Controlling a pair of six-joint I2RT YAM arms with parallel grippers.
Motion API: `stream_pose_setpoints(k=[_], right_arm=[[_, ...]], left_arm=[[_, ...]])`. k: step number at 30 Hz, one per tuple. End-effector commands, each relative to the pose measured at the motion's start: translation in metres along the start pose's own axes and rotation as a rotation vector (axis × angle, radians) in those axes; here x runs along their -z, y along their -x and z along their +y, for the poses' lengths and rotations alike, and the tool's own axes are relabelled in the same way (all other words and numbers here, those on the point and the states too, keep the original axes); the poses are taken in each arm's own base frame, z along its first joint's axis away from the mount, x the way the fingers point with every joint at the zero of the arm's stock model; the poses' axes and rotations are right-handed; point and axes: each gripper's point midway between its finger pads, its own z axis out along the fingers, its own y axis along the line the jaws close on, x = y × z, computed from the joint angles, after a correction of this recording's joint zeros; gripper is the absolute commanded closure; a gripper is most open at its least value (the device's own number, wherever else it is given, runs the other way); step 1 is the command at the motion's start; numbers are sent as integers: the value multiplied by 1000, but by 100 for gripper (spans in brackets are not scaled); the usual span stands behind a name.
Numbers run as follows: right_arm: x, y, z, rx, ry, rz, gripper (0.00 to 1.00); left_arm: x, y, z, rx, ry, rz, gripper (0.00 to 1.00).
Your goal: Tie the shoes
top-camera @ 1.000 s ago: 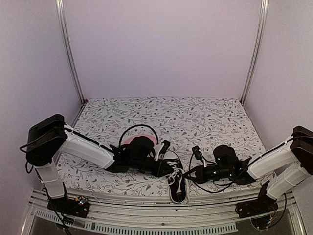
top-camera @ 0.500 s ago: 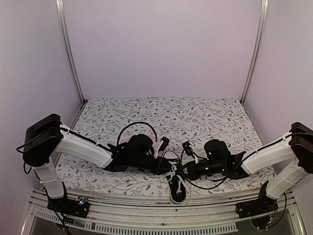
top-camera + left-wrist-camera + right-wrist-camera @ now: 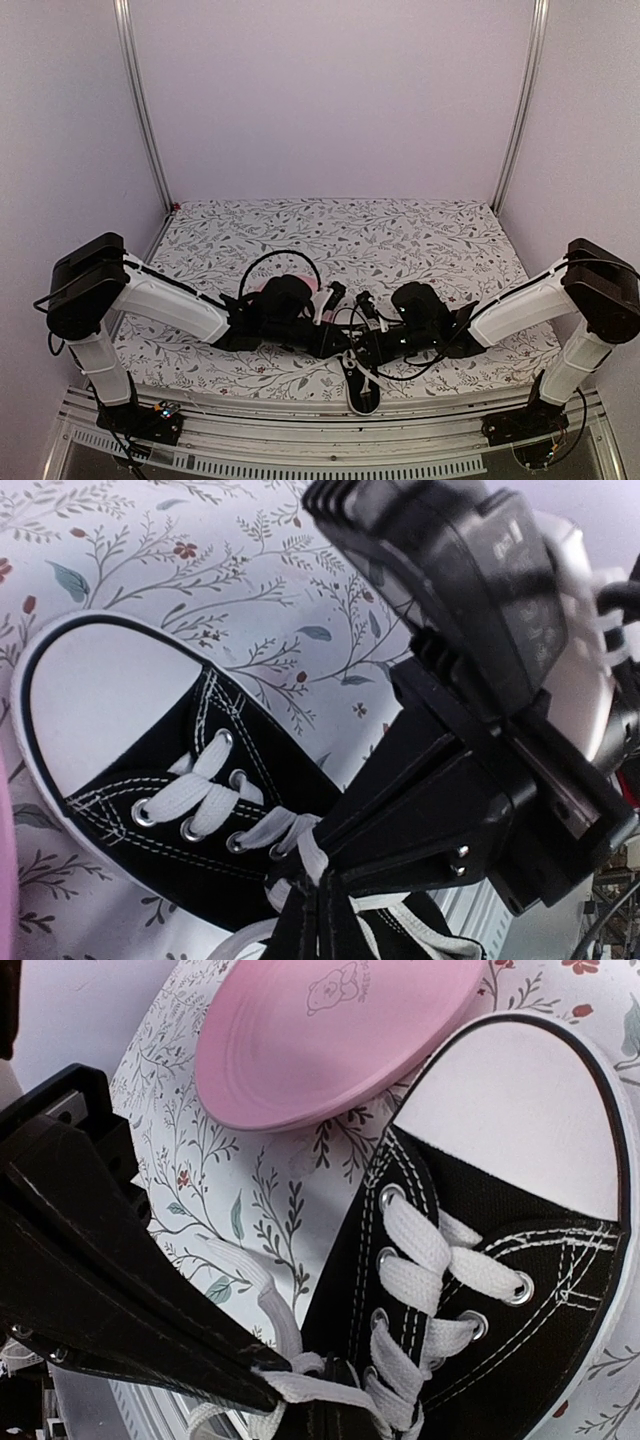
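Note:
A black canvas shoe [image 3: 500, 1260] with a white toe cap and white laces [image 3: 420, 1260] lies near the table's front edge, its heel [image 3: 362, 395] toward that edge. Both grippers meet over its lacing, low and close together. In the left wrist view my left gripper [image 3: 318, 885] is shut on a strand of white lace [image 3: 308, 845] at the upper eyelets. My right gripper [image 3: 340, 1405] is shut on another strand of lace [image 3: 300, 1385] that runs across its tips. From above, the two wrists hide the front of the shoe.
A pink plate [image 3: 330, 1030] lies right side up just beyond the toe, partly under the left wrist in the top view. A loose lace end [image 3: 240, 1275] trails on the flowered cloth [image 3: 400, 235]. The metal rail [image 3: 300, 430] of the table's front edge runs right behind the heel.
My right arm has swung left until its gripper meets the left one over the shoe. The left arm shifted slightly, then held still. Both stayed shut.

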Motion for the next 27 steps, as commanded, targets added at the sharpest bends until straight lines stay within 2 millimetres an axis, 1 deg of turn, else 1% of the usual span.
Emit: stream_pose_setpoints(k=[1, 3, 6, 13, 16, 19, 21, 23, 27], right_arm=[[-4, -11, -15, -22, -74, 40, 98], [-4, -12, -18, -35, -91, 42, 98], [-3, -11, -24, -60, -121, 31, 98], [-3, -12, -35, -123, -178, 21, 98], [-2, -11, -34, -132, -178, 15, 98], [-1, -9, -34, -131, -180, 9, 98], [0, -9, -34, -129, -178, 5, 98], [0, -9, -33, -128, -177, 6, 98], [1, -10, -33, -127, -175, 6, 98]], left_arm=[[8, 14, -9, -37, -23, -14, 100], [9, 12, -9, -42, -27, -12, 100], [9, 8, -15, -50, -73, 1, 100], [11, -5, -37, -93, -190, 4, 100], [7, -12, -33, -80, -176, 26, 100], [8, -11, -26, -69, -139, 17, 100], [14, -7, -28, -73, -130, -2, 94], [20, 0, -28, -76, -116, -30, 84], [32, 13, -18, -59, -50, -82, 76]])
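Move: The left gripper, shut on a lace, stands just above the lace crossing at the top of the shoe's lacing: the crossing is about 1 cm ahead, 1 cm right and 2 cm below. From this hand the toe cap lies some 10 cm straight ahead and 6 cm down, the pink plate about 15 cm ahead, 11 cm left and 8 cm down. For the right gripper, the same crossing is about 1 cm ahead and 1 cm below, neither left nor right. Draw the left gripper back about 2 cm, away from the toe cap, with its lace still pinched and the wrist turning slightly clockwise. Stop there, part the fingers a little way to let the lace go, and lift about 1.5 cm. Keep the right fingers shut inside the lace wrapped over them, settling barely 1 cm lower with a small clockwise turn of about 5 degrees. ##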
